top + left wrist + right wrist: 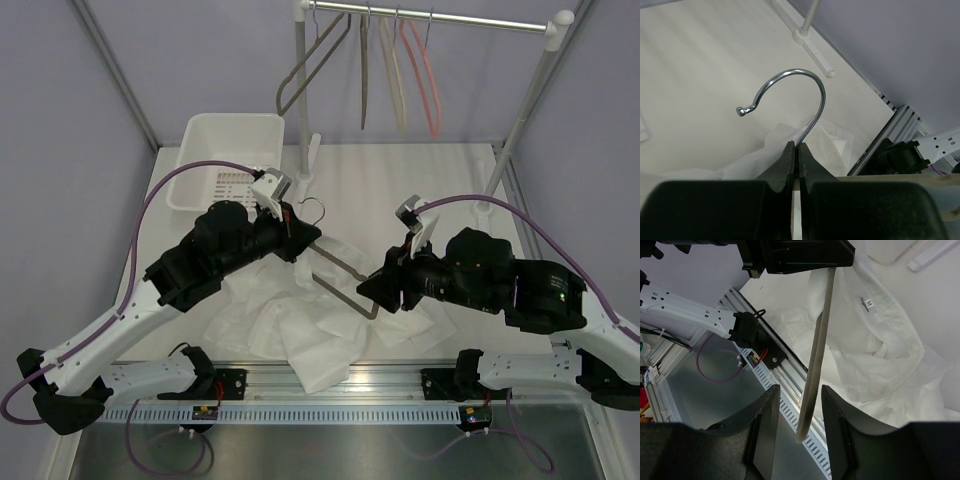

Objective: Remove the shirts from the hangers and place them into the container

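Note:
The white shirt point(285, 320) lies crumpled on the table between the two arms, its size label point(867, 304) showing in the right wrist view. Above it is a slim grey hanger point(345, 270). My left gripper point(303, 232) is shut on the stem of the hanger's metal hook point(790, 85). The hanger's bare arm point(817, 355) runs down between the fingers of my right gripper point(800, 390), which is open, with a gap on each side. The white container point(190, 165) stands at the back left, behind the left arm.
A clothes rail point(440, 18) crosses the back with several bare hangers point(400, 75) on it. Its left post point(300, 100) stands beside the container, and its foot point(815, 50) lies on the table. A metal rail point(330, 380) edges the table's front.

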{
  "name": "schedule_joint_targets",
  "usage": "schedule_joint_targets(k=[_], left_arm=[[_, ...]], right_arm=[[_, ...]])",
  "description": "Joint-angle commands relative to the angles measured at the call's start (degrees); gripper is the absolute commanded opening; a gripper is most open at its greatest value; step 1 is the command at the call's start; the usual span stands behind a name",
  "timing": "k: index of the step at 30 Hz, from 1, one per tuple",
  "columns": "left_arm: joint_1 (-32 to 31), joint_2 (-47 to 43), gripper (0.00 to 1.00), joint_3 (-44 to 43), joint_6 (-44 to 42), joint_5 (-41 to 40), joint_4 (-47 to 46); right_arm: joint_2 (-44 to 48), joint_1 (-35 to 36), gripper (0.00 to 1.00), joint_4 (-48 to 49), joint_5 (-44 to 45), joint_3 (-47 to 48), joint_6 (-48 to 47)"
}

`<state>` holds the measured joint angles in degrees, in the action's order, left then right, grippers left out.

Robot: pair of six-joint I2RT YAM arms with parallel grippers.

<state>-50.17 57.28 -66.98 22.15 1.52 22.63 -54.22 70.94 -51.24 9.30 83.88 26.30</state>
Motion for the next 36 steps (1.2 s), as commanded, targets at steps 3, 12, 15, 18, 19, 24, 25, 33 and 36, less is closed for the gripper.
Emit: schedule_joint_targets(k=[3,12,15,18,19,24,25,33,36], left_arm=[[0.16,-0.32,0.0,-0.61,0.35,0.94,-5.14],[0.25,-1.46,0.0,-0.52,0.08,4.18,-6.02],[0.25,-3.22,0.19,0.79,0.0,7.35,-8.91],[0.25,-4.71,0.53,1.24,0.0,6.92,-8.66],[0.25,-5.24,0.63,1.41,0.0,6.22,-8.14],[0.25,-9.54,0.75,0.98,-0.62,-0.09,-1.65],[0.16,-10.25,0.75,0.8,-0.79,-1.24,-0.24],[0.16,-17.98,0.79,2.55,3.51,-20.94,18.49],[0.25,-19.3,0.82,7.63,3.86,-19.28,16.84]], right_arm=[[-1.59,0.61,0.46,2.46,-3.15,-0.64,-0.9],[-2.04,0.61,0.0,4.22,-2.45,-2.49,-0.11],[-2.03,0.69,0.0,3.35,-1.48,-1.79,0.5],[-1.69,1.13,0.0,1.5,0.36,-0.47,1.2],[-1.42,1.39,0.0,0.45,1.24,-0.21,1.73],[1.12,1.49,0.0,-5.17,3.96,0.76,3.14],[1.91,1.49,0.0,-7.44,5.45,0.85,3.49],[9.47,1.49,0.0,-17.47,8.02,4.54,4.72],[10.18,1.49,0.0,-19.33,6.27,6.3,4.46]])
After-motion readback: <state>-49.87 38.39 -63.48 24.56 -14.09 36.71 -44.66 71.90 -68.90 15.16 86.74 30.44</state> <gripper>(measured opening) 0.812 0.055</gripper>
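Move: The right hand, open, has the hanger's free end about 3 cm below it and 1 cm ahead and to its left. The shirt's heap lies some 10 cm to that hand's left, 3 cm ahead and 20 cm down. The left hand grips the hanger by its neck: the hook rises roughly 4 cm ahead and 2 cm up, 1 cm right. From it the free end is about level, some 11 cm right and 8 cm back. Sinking about 3 cm, the right hand brings its open fingers over the hanger's free end and pinches it shut while the left still holds the neck. Then the left fingers open and let go; that hand arcs up and back, then left and down, ending about 10 cm to the left. The right keeps its pinch and draws the hanger about 9 cm right, rising slightly. ##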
